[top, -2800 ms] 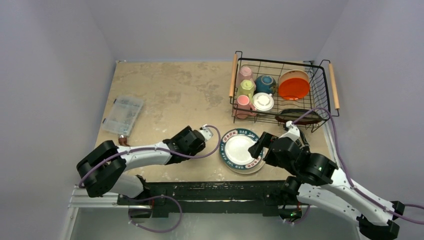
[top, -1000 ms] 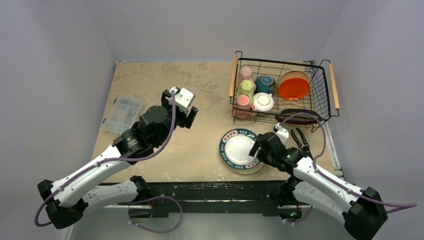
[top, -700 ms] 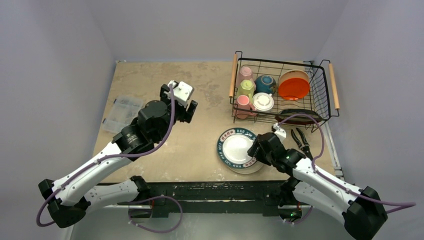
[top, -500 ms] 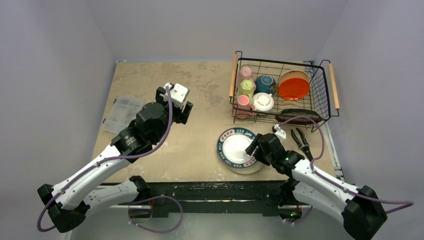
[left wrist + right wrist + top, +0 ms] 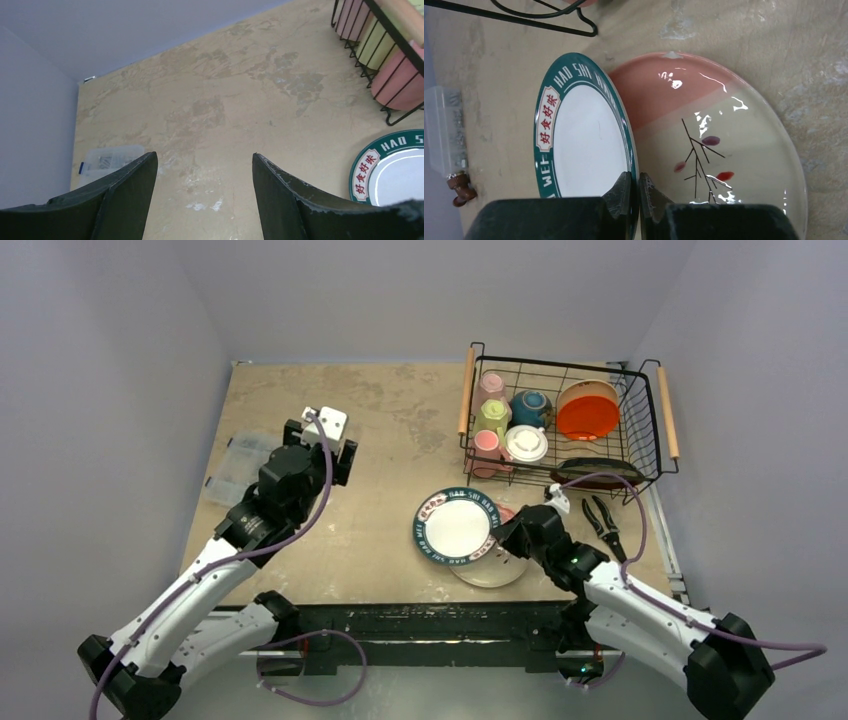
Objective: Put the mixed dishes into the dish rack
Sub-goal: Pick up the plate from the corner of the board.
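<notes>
My right gripper (image 5: 506,537) (image 5: 634,183) is shut on the rim of the blue-green-rimmed white plate (image 5: 455,526) (image 5: 583,140). It holds that plate tilted up on edge, partly off the cream plate with a red band (image 5: 497,570) (image 5: 716,145) lying flat beneath. The dish rack (image 5: 561,363) stands at the back right. It holds a pale pink mug (image 5: 490,387), a yellow-green mug (image 5: 492,415), a salmon mug (image 5: 487,445), a white mug (image 5: 526,443), a teal bowl (image 5: 531,406) and a red-orange plate (image 5: 587,412). My left gripper (image 5: 318,440) (image 5: 204,160) hangs open and empty over bare table on the left.
Black pliers (image 5: 603,520) lie right of the plates, in front of the rack. A clear plastic compartment box (image 5: 235,468) (image 5: 107,159) sits at the table's left edge. A dark oval object (image 5: 598,472) rests along the rack's front wall.
My right gripper has shut on the white plate's rim and tipped it up, shifting it left off the cream plate. The left arm has drawn back to the left, still open.
</notes>
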Robot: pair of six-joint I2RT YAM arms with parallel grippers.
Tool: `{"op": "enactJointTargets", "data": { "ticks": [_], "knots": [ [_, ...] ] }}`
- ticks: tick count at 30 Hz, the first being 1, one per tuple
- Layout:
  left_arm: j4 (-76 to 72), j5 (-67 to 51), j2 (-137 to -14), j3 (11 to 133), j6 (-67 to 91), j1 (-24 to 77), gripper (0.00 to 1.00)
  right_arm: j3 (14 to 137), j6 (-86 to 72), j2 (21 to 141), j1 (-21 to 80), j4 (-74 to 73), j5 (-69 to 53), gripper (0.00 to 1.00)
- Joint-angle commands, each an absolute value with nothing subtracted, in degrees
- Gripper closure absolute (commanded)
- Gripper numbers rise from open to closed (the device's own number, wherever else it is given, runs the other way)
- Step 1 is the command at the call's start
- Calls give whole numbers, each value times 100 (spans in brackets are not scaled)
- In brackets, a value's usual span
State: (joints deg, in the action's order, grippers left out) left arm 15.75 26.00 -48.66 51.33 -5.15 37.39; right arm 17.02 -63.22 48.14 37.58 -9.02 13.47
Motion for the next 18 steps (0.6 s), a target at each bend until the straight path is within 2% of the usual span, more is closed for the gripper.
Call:
{"op": "enactJointTargets", "data": {
  "ticks": [1, 9, 18],
  "knots": [
    [1410, 2639, -4803, 5031, -490, 3459, 32, 1934, -5608, 4597, 3761, -1242, 1308, 100],
    [1410, 2639, -4600, 4888, -490, 3406, 32, 2560, -4746, 3742, 3762, -1531, 782, 100],
    [1410, 2639, -4314, 4574, -490, 3402, 32, 4138, -3770, 3927, 3761, -2334, 547, 100]
  ]
}}
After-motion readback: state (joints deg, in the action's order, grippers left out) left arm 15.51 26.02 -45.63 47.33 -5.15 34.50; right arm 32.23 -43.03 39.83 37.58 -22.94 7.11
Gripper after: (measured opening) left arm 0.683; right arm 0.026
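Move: The right hand already pinches the right rim of the green-rimmed plate, whose middle lies about 8 cm to its left and 1 cm ahead. The dish rack's middle is roughly 22 cm ahead and 15 cm right of this hand; the pink mug in the rack's near left corner is some 15 cm ahead and 2 cm left. The pink-and-cream plate lies 3 cm back, 2 cm left, just below. From the left hand the rack is about 15 cm ahead, 45 cm right and well below. Keep the right gripper shut on the green-rimmed plate's rim and lift it about 10 cm, almost straight up from above the pink-and-cream plate, gathering speed as it rises. Meanwhile swing the fingers some 15 degrees counter-clockwise and tip them up about as much. Ease the open, empty left gripper a couple of centimetres left and slightly down. ##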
